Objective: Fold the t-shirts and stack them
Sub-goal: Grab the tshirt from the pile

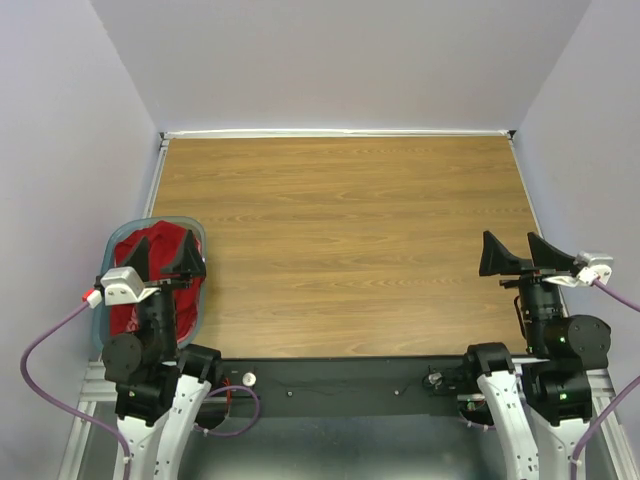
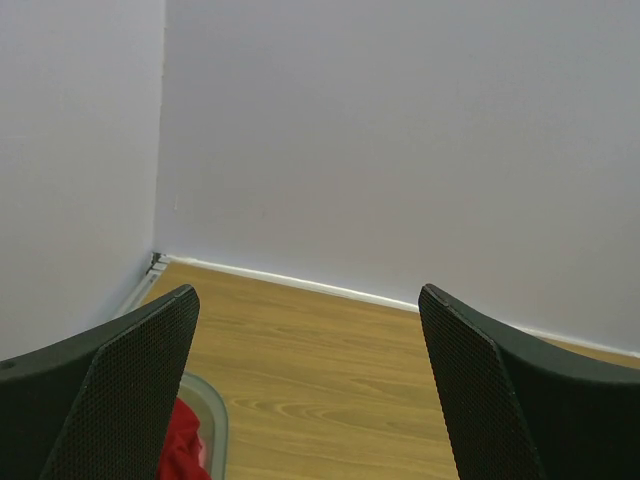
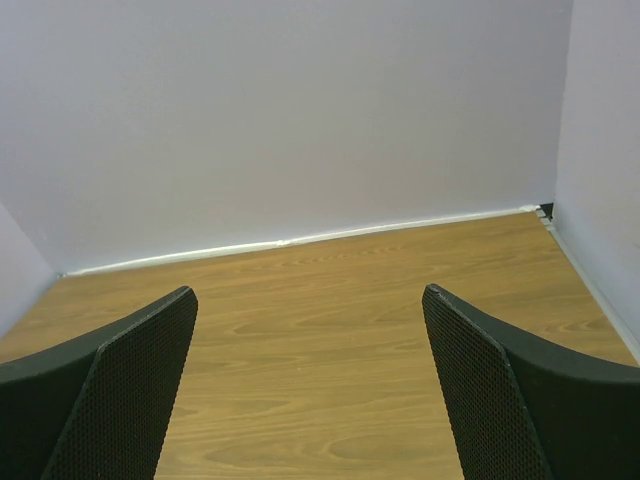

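Crumpled deep red t-shirts [image 1: 132,250] lie bunched inside a translucent blue-grey tub [image 1: 196,232] at the table's left near edge. My left gripper [image 1: 160,262] hovers high above that pile, jaws wide apart and empty. In the left wrist view a corner of the red cloth [image 2: 181,447] and the tub rim [image 2: 216,420] show beside the left finger, with the left gripper [image 2: 310,385] open towards bare wood and the back wall. My right gripper [image 1: 520,257] hangs open and empty at the right near side. In its own view the right gripper [image 3: 310,385] frames only wood and pale wall.
The wooden table [image 1: 350,220] is walled by pale lilac panels at the back and both sides. A black bar [image 1: 340,380] carries the arm bases along the near edge. Purple cables [image 1: 40,350] loop beside each arm.
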`<action>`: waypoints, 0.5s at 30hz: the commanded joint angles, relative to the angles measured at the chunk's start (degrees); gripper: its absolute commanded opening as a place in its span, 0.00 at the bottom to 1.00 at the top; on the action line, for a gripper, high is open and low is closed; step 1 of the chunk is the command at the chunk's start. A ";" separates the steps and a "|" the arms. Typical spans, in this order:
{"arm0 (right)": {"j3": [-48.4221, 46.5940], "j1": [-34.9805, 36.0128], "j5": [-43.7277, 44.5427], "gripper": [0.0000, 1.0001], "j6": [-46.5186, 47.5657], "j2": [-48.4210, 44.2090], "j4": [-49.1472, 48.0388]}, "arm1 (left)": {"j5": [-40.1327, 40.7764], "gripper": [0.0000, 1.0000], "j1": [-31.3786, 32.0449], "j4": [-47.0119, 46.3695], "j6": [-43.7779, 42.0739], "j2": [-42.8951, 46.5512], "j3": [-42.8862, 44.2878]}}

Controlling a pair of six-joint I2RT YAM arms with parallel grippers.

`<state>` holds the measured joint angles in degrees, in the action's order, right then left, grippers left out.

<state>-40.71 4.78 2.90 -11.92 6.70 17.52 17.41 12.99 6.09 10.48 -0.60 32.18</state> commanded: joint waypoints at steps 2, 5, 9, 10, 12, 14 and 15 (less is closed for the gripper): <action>3.00 0.15 0.18 1.00 -2.74 0.24 -1.43 | -0.18 0.98 0.01 -1.34 0.50 6.50 0.07; 4.84 0.23 -0.87 1.00 -6.79 0.77 -3.10 | -1.15 0.98 0.01 -1.08 2.08 0.61 2.00; 7.39 0.32 0.53 1.00 -9.17 2.09 -4.86 | -1.50 0.98 0.01 -0.03 5.16 -9.84 5.07; 8.27 0.50 1.84 1.00 -9.61 2.18 -5.12 | -1.67 0.98 0.01 0.33 5.60 -14.03 5.78; 8.98 0.76 2.99 1.00 -9.70 2.09 -5.13 | -1.07 0.98 0.01 2.78 7.88 -18.45 8.50; 10.21 1.29 3.60 1.00 -9.26 1.48 -5.30 | 1.30 0.98 0.01 6.72 11.29 -24.67 11.13; 10.47 1.55 4.04 1.00 -9.52 1.21 -5.30 | 2.79 0.98 0.01 8.22 12.36 -26.63 12.02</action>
<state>-31.66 5.32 4.10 -19.94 8.64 14.50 17.12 12.99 7.29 16.56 -20.05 40.51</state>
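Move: From the left hand, the red t-shirt pile lies about 10 cm ahead, 14 cm to the left and some 28 cm below. The grey-blue bin around it has its middle about 10 cm ahead, 14 cm left and 29 cm below. From the right hand, the pile is roughly 72 cm to the left, 10 cm ahead and 28 cm below. Left hand reaches forward about 5 cm beside the t-shirts, tipping down; right sinks 6 cm, easing forward; both open. ##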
